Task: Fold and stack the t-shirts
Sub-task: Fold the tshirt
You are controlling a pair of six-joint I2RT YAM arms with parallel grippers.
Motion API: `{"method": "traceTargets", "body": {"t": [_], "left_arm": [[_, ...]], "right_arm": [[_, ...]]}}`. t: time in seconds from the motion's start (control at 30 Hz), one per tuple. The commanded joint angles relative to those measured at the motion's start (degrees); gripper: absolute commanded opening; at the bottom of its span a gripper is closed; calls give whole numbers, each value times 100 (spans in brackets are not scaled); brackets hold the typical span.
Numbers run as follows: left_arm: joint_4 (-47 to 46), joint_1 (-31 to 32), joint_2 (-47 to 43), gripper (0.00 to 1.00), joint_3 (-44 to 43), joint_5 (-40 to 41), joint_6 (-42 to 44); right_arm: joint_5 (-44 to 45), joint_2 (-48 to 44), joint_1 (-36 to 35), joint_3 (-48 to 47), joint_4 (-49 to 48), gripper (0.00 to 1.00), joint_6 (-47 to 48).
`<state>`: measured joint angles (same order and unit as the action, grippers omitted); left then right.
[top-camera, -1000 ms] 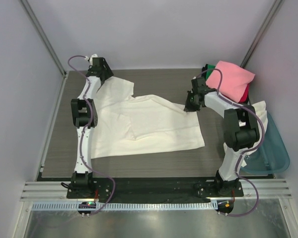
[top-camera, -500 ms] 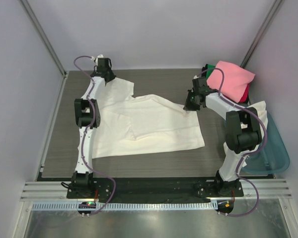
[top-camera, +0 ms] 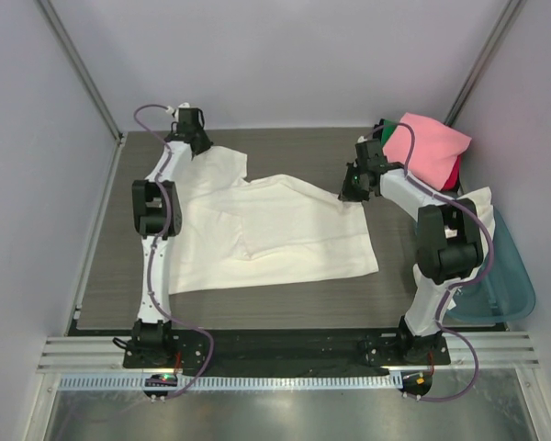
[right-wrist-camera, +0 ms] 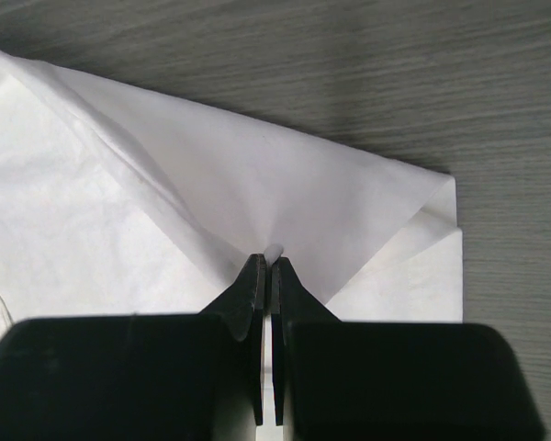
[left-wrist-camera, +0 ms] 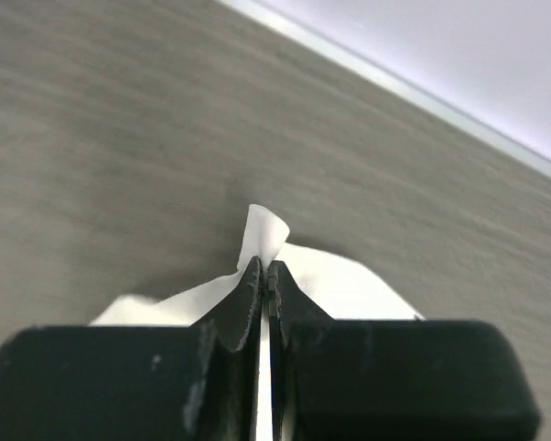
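A cream-white t-shirt (top-camera: pixel 275 234) lies spread across the grey table. My left gripper (top-camera: pixel 195 147) is at the shirt's far left corner, shut on a pinch of the cloth (left-wrist-camera: pixel 262 237). My right gripper (top-camera: pixel 349 196) is at the shirt's far right corner, shut on a fold of the same shirt (right-wrist-camera: pixel 275 197). A pink t-shirt (top-camera: pixel 425 147) tops a pile at the far right, with green (top-camera: pixel 387 129) and red (top-camera: pixel 452 175) cloth showing beneath it.
A teal plastic tub (top-camera: pixel 500 276) stands at the table's right edge with white cloth (top-camera: pixel 476 204) hanging over its rim. The enclosure walls stand close behind and beside the table.
My left gripper has gone from open to shut on the shirt's far left corner after shifting slightly right and back. The right gripper has kept its grip and barely moved.
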<state>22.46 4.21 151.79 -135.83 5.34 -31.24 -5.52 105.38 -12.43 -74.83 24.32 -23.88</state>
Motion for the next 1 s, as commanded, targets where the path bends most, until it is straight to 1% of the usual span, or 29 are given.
{"method": "traceTargets", "body": {"t": [0.0, 0.03, 0.07, 0.1, 0.13, 0.2, 0.23, 0.27, 0.3, 0.33, 0.37, 0.43, 0.47, 0.5, 0.7, 0.73, 0.77, 0.8, 0.83, 0.93, 0.97], "left_arm": [[22, -8, -1237, 0, 553, 89, 31], [-13, -16, -1752, 0, 888, 177, 5], [-161, -8, -2010, 0, 1205, 195, -48], [-267, -8, -2256, 0, 1861, 221, -57], [-355, -16, -2772, 0, 2119, 239, -66], [-409, -8, -3223, 0, 2585, 318, -92], [-409, -16, -3434, 0, 2971, 327, -92], [-409, -16, -3863, 0, 3201, 344, -92], [-409, -16, -4067, 0, 3403, 362, -136], [-418, -8, -4243, 0, 3797, 379, -154], [-409, -8, -4645, 0, 3992, 423, -189], [-409, -16, -5025, 0, 4396, 467, -277], [-409, -8, -5192, 0, 4746, 476, -312], [-426, -8, -5534, 0, 4941, 476, -347], [-418, -8, -6616, 0, 6243, 450, -391], [-426, -16, -6923, 0, 6436, 476, -391], [-426, -8, -7065, 0, 6594, 511, -365], [-418, -16, -7214, 0, 6926, 546, -365], [-418, -16, -7520, 0, 7069, 599, -374], [-391, -16, -7953, 0, 7623, 678, -391], [-339, -8, -8232, 0, 7763, 696, -409]], "right_arm": [[-46, -27, -14, -471, -67, 1, 94], [-46, 8, -6, -541, -76, 1, 129], [-28, 35, 3, -576, -59, 1, 146], [-19, 61, 29, -603, -50, 1, 164], [-28, 61, 64, -629, -41, 1, 164], [50, -26, 100, -630, -41, 1, 217], [77, -70, 126, -630, -24, 1, 243], [95, -114, 135, -621, -23, 1, 269], [156, -167, 153, -612, -6, 1, 296], [191, -272, 153, -586, 12, 1, 313], [218, -316, 170, -568, 12, 1, 340], [296, -413, 188, -472, 20, 1, 401], [306, -431, 205, -445, 21, 1, 419], [306, -457, 223, -410, 12, 1, 471], [525, -677, 416, -94, -67, 1, 472], [526, -712, 434, -24, -93, 1, 463], [717, -756, 443, 20, -120, 1, 437], [728, -773, 443, 99, -137, 1, 428], [736, -791, 451, 126, -172, 1, 437], [780, -809, 452, 240, -217, 1, 384], [772, -800, 452, 258, -225, 1, 375]]}}
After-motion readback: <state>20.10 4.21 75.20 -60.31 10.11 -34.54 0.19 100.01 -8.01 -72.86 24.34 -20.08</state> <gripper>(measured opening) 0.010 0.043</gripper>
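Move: Both closed grippers already pinch the t-shirt by its far side. The near-left corner of the shirt lies roughly 52 cm back and 5 cm to the left of the left gripper, about 2 cm lower; the far table edge is some 9 cm ahead of that gripper. From the right gripper, the shirt's near-right corner is about 25 cm back, 6 cm right and 4 cm below, and the stack of folded shirts about 20 cm ahead and 27 cm right. Sweep the left gripper back almost 30 cm over the t-shirt towards its near edge, drifting slightly left, climbing nearly 20 cm on the way and then sinking about 5, the sleeve kept pinched. With the right gripper, keep hold of the far edge, ease it a little forward and up, then draw it about 5 cm right, letting it come back slightly. ##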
